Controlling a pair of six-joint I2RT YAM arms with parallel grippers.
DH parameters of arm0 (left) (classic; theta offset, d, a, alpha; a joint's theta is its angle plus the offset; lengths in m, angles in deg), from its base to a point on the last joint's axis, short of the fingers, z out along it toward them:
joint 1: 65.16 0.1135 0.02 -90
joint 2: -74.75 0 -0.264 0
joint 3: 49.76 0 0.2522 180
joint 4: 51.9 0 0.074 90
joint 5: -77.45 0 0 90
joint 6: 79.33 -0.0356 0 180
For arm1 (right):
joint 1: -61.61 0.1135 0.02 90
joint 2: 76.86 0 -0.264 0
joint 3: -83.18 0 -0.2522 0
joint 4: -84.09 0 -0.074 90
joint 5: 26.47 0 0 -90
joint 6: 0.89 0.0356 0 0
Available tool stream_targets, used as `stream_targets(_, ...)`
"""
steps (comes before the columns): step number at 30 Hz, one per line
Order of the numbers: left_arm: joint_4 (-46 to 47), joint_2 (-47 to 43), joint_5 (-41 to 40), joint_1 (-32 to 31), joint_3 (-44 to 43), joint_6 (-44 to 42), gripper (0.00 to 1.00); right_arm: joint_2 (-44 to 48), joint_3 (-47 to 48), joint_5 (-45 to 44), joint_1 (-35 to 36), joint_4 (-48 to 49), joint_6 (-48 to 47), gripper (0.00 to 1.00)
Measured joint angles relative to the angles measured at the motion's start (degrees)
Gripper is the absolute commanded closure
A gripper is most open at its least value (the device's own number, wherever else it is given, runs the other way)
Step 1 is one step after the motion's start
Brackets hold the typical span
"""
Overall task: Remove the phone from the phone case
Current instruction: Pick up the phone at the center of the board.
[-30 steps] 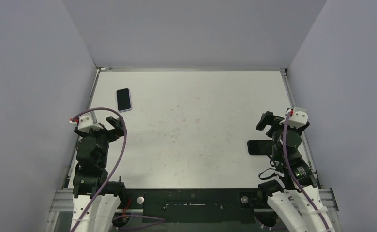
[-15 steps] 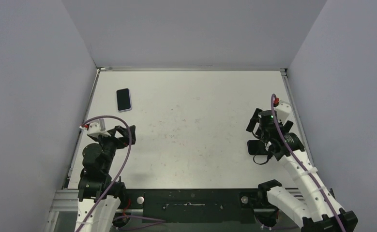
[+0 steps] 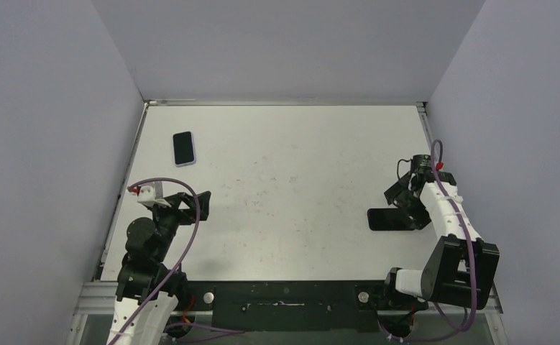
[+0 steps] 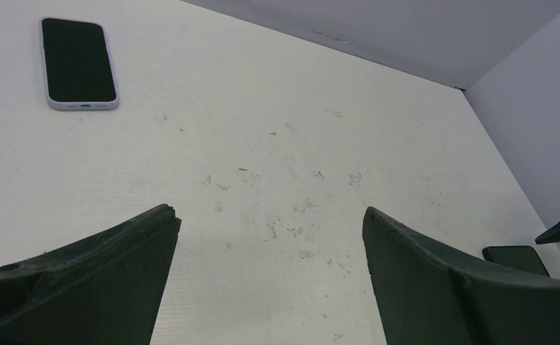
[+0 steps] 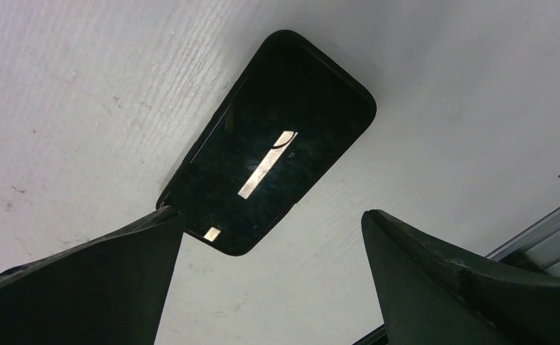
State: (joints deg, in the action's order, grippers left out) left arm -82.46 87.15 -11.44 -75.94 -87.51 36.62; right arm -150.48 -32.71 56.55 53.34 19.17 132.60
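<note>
A phone in a pale lavender case [image 3: 184, 148] lies screen up at the far left of the white table; the left wrist view shows it [image 4: 79, 63] at upper left. My left gripper [image 3: 193, 205] is open and empty, well short of it, with bare table between its fingers [image 4: 269, 213]. A glossy black phone [image 3: 389, 219] lies flat near the right edge. My right gripper [image 3: 406, 195] is open just above its right end. In the right wrist view the black phone [image 5: 269, 140] lies just beyond the gripper [image 5: 271, 215], its near corner by the left fingertip [image 5: 163, 219].
Grey walls close in the table [image 3: 298, 180] on the left, back and right. A metal rail [image 5: 543, 233] runs along the right edge close to the right gripper. The black phone also shows low at the right of the left wrist view [image 4: 515, 259].
The right arm has swung out to the right, and its gripper now faces the black phone's right end. The left gripper has moved nearer and a little right. Both phones lie still.
</note>
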Motion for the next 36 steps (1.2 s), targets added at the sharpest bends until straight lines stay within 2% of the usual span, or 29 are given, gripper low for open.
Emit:
stream_targets(7, 0.26, -0.35, -0.28, -2.10, 0.13, 0.44, 0.03, -1.75, -0.02, 3.89, -3.72, 1.25, 5.22, 0.00)
stream_targets(14, 0.31, -0.35, -1.29, -4.22, 0.24, 0.44, 0.03, -6.12, -1.20, 5.22, -3.76, 2.34, 10.01, 0.00)
stream_targets(21, 0.31, -0.35, -2.12, -5.92, 0.24, 0.44, 0.03, -6.75, -2.64, 6.01, -3.69, 3.67, 14.10, 0.00)
stream_targets(36, 0.31, -0.92, -2.34, -6.38, 0.24, 0.44, 0.03, -10.54, -3.78, 5.75, -2.89, 6.49, 20.06, 0.00)
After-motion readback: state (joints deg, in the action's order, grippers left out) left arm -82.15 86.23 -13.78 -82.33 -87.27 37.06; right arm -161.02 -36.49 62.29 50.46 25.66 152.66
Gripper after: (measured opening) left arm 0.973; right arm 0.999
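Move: The black phone in its case lies flat right under the right hand, its middle about 6 cm below the fingertips, roughly 1 cm ahead and 1 cm to the left. Its long side runs left to right, while the open fingers stand askew to it. Nothing else lies near it. From the left hand the same phone is some 63 cm to the right, about level in reach and 20 cm below. The right hand heads down onto the cased phone, sinking about 5 cm with a slight drift forward and left. It twists some 20 degrees clockwise, so that the wide-open fingers come astride the phone, one tip by each long edge. The fingers stay open, and no firm touch can be seen. The empty left hand eases about 2 cm to the right. ##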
